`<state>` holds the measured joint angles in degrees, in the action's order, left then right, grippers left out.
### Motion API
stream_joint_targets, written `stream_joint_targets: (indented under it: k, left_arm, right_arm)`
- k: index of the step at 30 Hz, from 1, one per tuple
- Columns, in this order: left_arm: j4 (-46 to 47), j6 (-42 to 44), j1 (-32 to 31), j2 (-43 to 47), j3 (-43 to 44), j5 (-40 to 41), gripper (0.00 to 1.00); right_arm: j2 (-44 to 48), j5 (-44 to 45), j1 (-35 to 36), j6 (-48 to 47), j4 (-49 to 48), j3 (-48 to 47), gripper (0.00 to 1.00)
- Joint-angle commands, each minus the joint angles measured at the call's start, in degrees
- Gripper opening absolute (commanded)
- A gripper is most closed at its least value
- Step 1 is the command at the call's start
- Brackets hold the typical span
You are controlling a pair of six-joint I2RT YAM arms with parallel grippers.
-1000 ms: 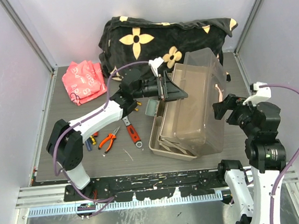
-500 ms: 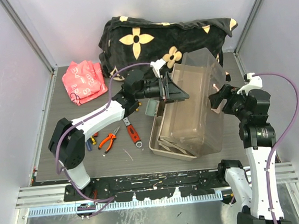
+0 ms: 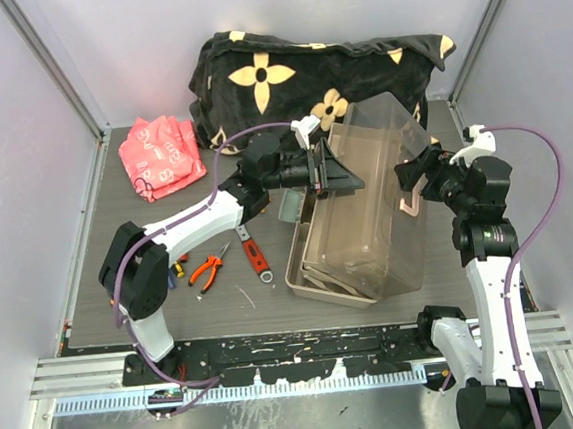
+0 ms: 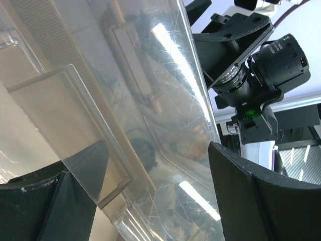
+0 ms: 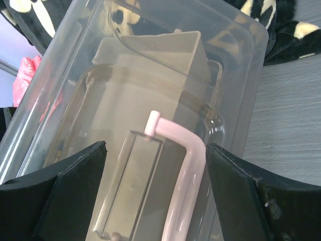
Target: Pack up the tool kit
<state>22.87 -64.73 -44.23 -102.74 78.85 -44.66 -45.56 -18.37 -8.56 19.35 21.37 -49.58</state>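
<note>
The tool kit's translucent grey-brown box (image 3: 372, 217) lies open right of centre, its lid tilted up. My left gripper (image 3: 344, 179) is open and straddles the lid's left edge; in the left wrist view the scratched lid wall (image 4: 150, 100) runs between the fingers (image 4: 261, 201) without a visible pinch. My right gripper (image 3: 411, 176) is open at the lid's right side, and the cream handle (image 5: 188, 165) lies between its spread fingers, nearer the right one. Orange-handled pliers (image 3: 208, 270), a red-handled tool (image 3: 255, 257) and a small screwdriver (image 3: 178, 270) lie on the table to the left.
A black flower-patterned blanket (image 3: 304, 72) is bunched along the back, touching the box's far end. A pink bag (image 3: 161, 155) lies at the back left. Grey walls close in both sides.
My right gripper has moved down and left to the lid's handle, its jaws narrowing slightly. The left gripper has stayed at the lid's edge.
</note>
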Motion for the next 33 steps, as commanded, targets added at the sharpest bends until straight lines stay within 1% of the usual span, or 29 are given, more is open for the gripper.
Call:
stream_joint_targets:
  k: [1,12,18,28,33]
  left_arm:
    - [5.9,0.3,-1.7,0.4,4.5,-1.1,0.82]
    - [5.5,0.8,-2.2,0.8,5.0,-1.4,0.82]
    - [5.6,0.9,-2.2,1.2,4.7,-1.4,0.82]
    - [5.6,1.2,-2.2,2.0,4.2,-1.5,0.82]
    - [5.6,1.3,-2.2,1.9,4.2,-1.4,0.82]
  right_arm:
    - [-2.9,-6.1,0.7,0.4,-1.1,1.8,0.85]
    - [-9.0,-7.8,0.7,1.0,-5.8,1.1,0.85]
    - [-11.7,-7.3,0.7,1.9,-8.9,1.3,0.85]
    - [-17.7,-7.7,0.7,2.6,-12.5,-0.6,0.85]
    - [-21.0,-8.1,0.7,2.8,-13.5,-3.3,0.85]
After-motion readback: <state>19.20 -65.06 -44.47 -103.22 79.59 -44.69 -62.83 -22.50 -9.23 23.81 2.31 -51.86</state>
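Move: Beside the right hand, the tool box's half-open clear lid has its middle about 7 cm back, 4 cm left and 8 cm below; its handle is roughly 4 cm back, 1 cm left and 4 cm below. The box base lies some 10 cm back, 15 cm left and 20 cm down, the black blanket about 22 cm ahead, 14 cm left and 18 cm lower. For the left hand, the lid's middle is some 6 cm back, 9 cm right and 10 cm below. Sliding forward about 8 cm along the outside of the raised lid, the right hand passes above the handle towards the lid's far end and the blanket, open fingers bearing on the lid's outer face and wrist rolling only slightly. The left hand, fingers open and pointing right, stays inside the lid and keeps it propped, sinking just 1 cm near the end. ##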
